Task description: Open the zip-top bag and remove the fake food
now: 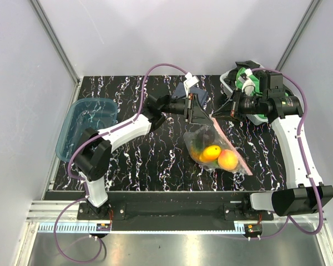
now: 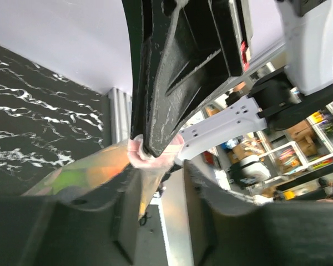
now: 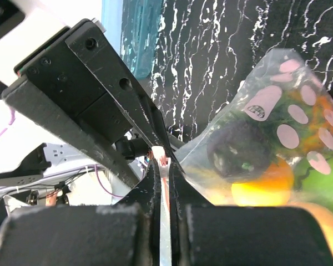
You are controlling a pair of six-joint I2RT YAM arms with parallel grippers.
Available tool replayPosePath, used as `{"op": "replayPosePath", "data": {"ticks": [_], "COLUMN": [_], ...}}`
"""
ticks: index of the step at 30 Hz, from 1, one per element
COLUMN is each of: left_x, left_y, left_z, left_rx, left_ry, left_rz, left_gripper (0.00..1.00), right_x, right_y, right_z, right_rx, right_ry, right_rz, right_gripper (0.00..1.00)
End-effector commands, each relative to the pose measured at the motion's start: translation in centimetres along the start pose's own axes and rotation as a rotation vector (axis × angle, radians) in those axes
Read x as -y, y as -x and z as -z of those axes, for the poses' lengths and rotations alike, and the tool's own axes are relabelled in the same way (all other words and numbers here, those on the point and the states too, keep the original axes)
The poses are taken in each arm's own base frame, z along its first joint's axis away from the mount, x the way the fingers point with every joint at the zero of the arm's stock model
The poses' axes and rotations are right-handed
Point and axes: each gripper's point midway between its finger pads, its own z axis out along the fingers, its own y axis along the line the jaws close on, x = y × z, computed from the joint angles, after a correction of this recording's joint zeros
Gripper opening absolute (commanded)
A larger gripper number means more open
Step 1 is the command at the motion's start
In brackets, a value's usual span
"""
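Observation:
The clear zip-top bag [image 1: 195,137] hangs lifted at the table's middle right, its pinkish zip strip [image 1: 236,149] running down its right side. Inside it are two orange-yellow pieces [image 1: 212,152], a dark piece [image 1: 207,136] and green pieces [image 3: 316,177]. My right gripper [image 1: 218,114] is shut on the zip strip's top end [image 3: 165,162]. My left gripper [image 1: 206,116] faces it, tip to tip. In the left wrist view its jaws [image 2: 161,210] stand apart, with the bag's film [image 2: 83,172] against the left finger and the pink strip [image 2: 134,147] just above.
A translucent blue tub [image 1: 86,124] stands at the left edge. A white container with green cloths [image 1: 247,77] sits at the back right behind the right arm. A dark blue folded cloth lies at the back middle.

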Motion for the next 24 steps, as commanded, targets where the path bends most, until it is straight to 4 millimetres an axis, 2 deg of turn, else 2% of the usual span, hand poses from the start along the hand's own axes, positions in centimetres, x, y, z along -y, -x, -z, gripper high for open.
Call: {"op": "replayPosePath", "data": {"ticks": [1,2,3,6,13,19,24], "left_x": [3.3,3.3,3.1,2.6,-0.2,-1.3,-0.9], "left_y": [1.4,1.3,1.2,1.3,2.4,4.5,5.7], "left_z": [-0.3,-0.3,-0.3,-0.3,0.4,2.0,1.8], "left_rx": [0.026,0.023,0.023,0.029,0.082,0.188,0.251], "left_ry": [-0.113,-0.114,-0.109,-0.081,0.081,0.133,0.118], "left_rz": [-0.087,-0.086,-0.081,-0.076,-0.043,0.025,0.06], "left_gripper": [0.28,0.23,0.12,0.0,0.0,0.0,0.0], "right_x": [-1.6,-1.7,-1.6,-1.6,-0.9,0.2,0.5], "right_y": [0.5,0.5,0.5,0.5,0.1,-0.6,-1.2], "right_z": [0.7,0.8,0.7,0.7,0.9,1.0,0.7], "right_rx": [0.033,0.033,0.033,0.034,0.04,0.05,0.052], "right_ry": [0.04,0.041,0.038,0.036,-0.002,-0.044,-0.028], "right_rz": [0.067,0.068,0.069,0.071,0.075,0.075,0.049], "right_gripper": [0.0,0.0,0.0,0.0,0.0,0.0,0.0]}}
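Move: The bag's pink zip corner is only about 2 cm to the right of the left hand's parted fingertips, level with them. It is already pinched between the right hand's fingertips. In the bag hanging below, the yellow fruit is some 15 cm lower than the left hand, about 6 cm back and 2 cm to its right; the peach, equally low, is about 9 cm back and 8 cm to its right. The bag's edge by the pink zip corner is pinched by the left fingers, which shut from part open right beside the right fingertips. Keeping shut, the left hand then dips about 1.5 cm and draws roughly 2.5 cm forward, past the right fingers, swivelling slightly counter-clockwise. The right hand keeps its pinch on the corner and stays almost in place. ##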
